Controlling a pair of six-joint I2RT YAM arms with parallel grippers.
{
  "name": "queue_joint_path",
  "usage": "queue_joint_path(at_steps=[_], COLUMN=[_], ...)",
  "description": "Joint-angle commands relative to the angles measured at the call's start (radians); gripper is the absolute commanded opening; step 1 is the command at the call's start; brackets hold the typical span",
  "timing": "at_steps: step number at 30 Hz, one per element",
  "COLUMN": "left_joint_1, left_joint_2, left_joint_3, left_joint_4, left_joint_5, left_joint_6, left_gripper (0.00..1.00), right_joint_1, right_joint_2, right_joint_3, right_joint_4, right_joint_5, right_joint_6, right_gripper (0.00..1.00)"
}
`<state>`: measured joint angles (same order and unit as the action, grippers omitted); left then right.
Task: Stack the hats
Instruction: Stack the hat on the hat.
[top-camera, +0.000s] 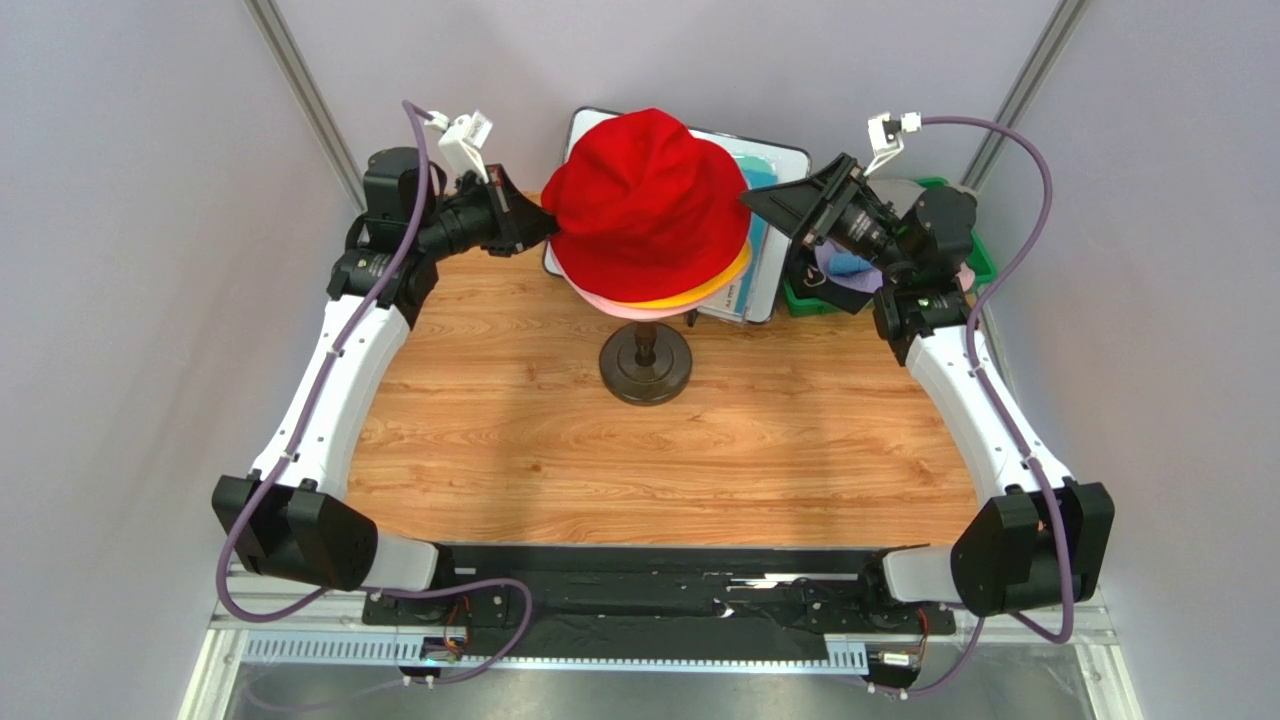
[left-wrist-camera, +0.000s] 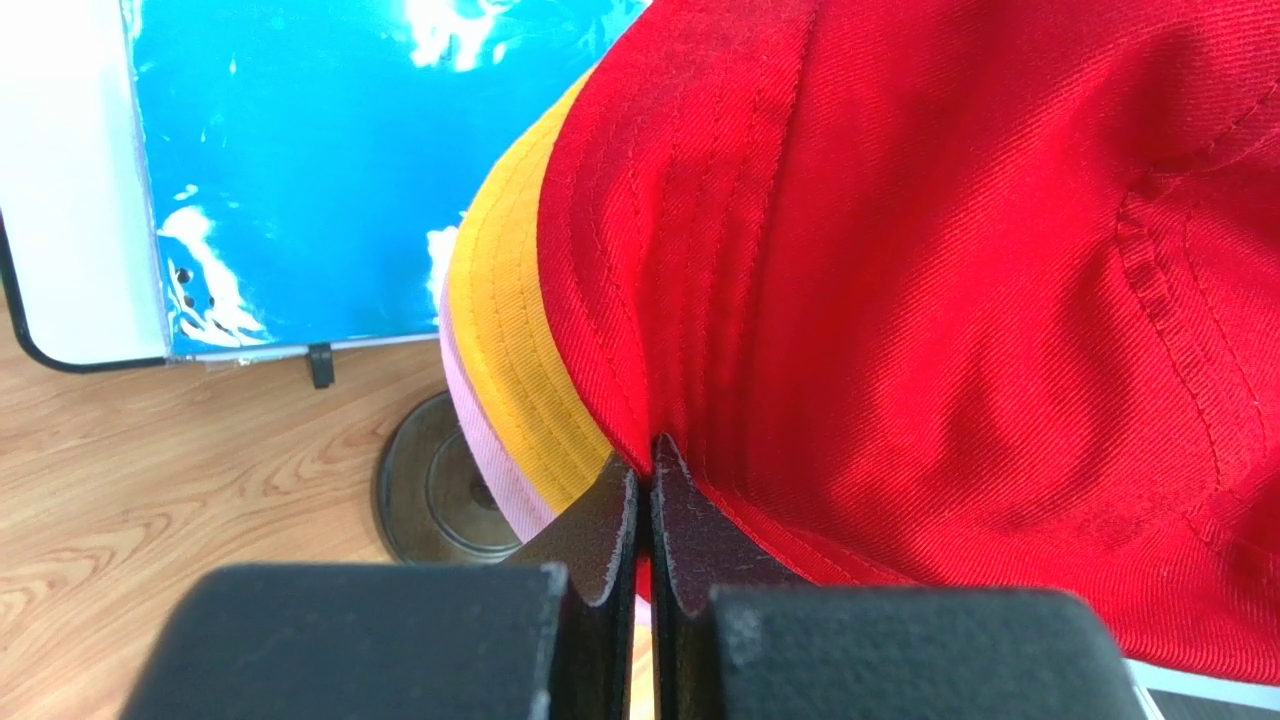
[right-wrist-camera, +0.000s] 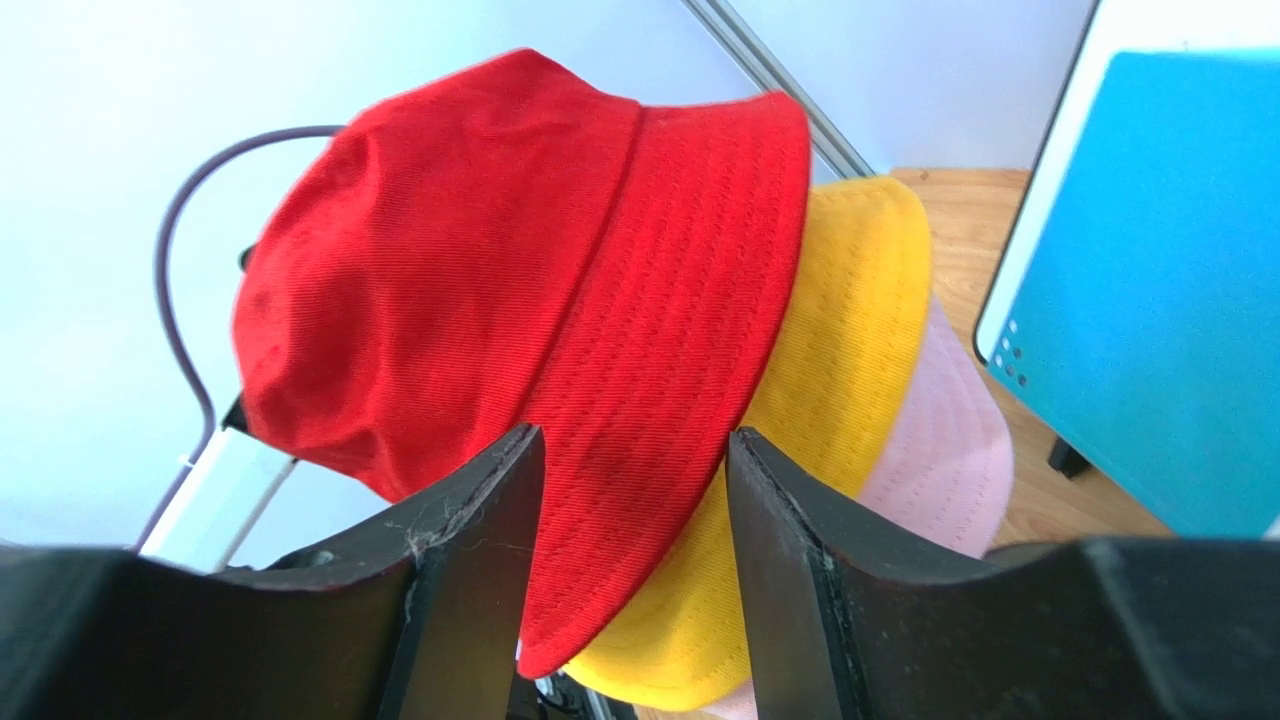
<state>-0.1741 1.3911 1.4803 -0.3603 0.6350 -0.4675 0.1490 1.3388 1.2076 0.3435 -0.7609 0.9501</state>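
Observation:
Three hats are stacked on a stand at the back middle of the table: a red hat on top, an orange-yellow hat under it, and a pink hat lowest. My left gripper is at the stack's left side, shut on the red hat's brim; the orange-yellow and pink brims lie just below the fingertips. At the stack's right side my right gripper stands open. The red brim hangs between its fingers without being pinched.
The stand's dark round base rests on the wooden table. A teal sheet in a white frame stands behind the stack. A green bin with more cloth sits behind the right arm. Grey walls close in on both sides.

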Motion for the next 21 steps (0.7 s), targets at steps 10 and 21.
queue_joint_path(at_steps=[10,21], left_joint_1=[0.007,0.019], left_joint_2=[-0.004,-0.038], left_joint_3=[-0.017,-0.084], left_joint_4=[-0.026,0.003], left_joint_5=[0.026,0.006], left_joint_6=[0.01,0.0], left_gripper=[0.0,0.0], right_joint_1=[0.015,0.014], right_joint_2=[0.091,0.072], right_joint_3=[0.046,-0.028], right_joint_4=[0.038,-0.182], right_joint_5=[-0.058,0.107], right_joint_6=[0.064,-0.063], right_gripper=[0.3,0.0])
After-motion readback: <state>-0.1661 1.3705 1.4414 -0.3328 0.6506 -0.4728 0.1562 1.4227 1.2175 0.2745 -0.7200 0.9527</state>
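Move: The red hat sits loosely over the yellow one. Its middle is about 12 cm to the right gripper's left, level with it in reach and roughly 1 cm lower, with the near right brim between the half-open fingers' line. The yellow hat's middle is some 12 cm left, 1 cm back and 5 cm below; the pink hat is under that, about 8 cm below. From the left gripper, which already pinches the left brim, the red hat's middle is about 11 cm right and 4 cm up. Sink the right gripper about 4 cm down beside the hats' right brims while easing it some 3 cm forward, tipping the fingers down by nearly 10 degrees. Midway, shut its fingers completely from half open at the red brim's edge. Hold the left gripper still, keeping its pinch on the red hat's left brim. ##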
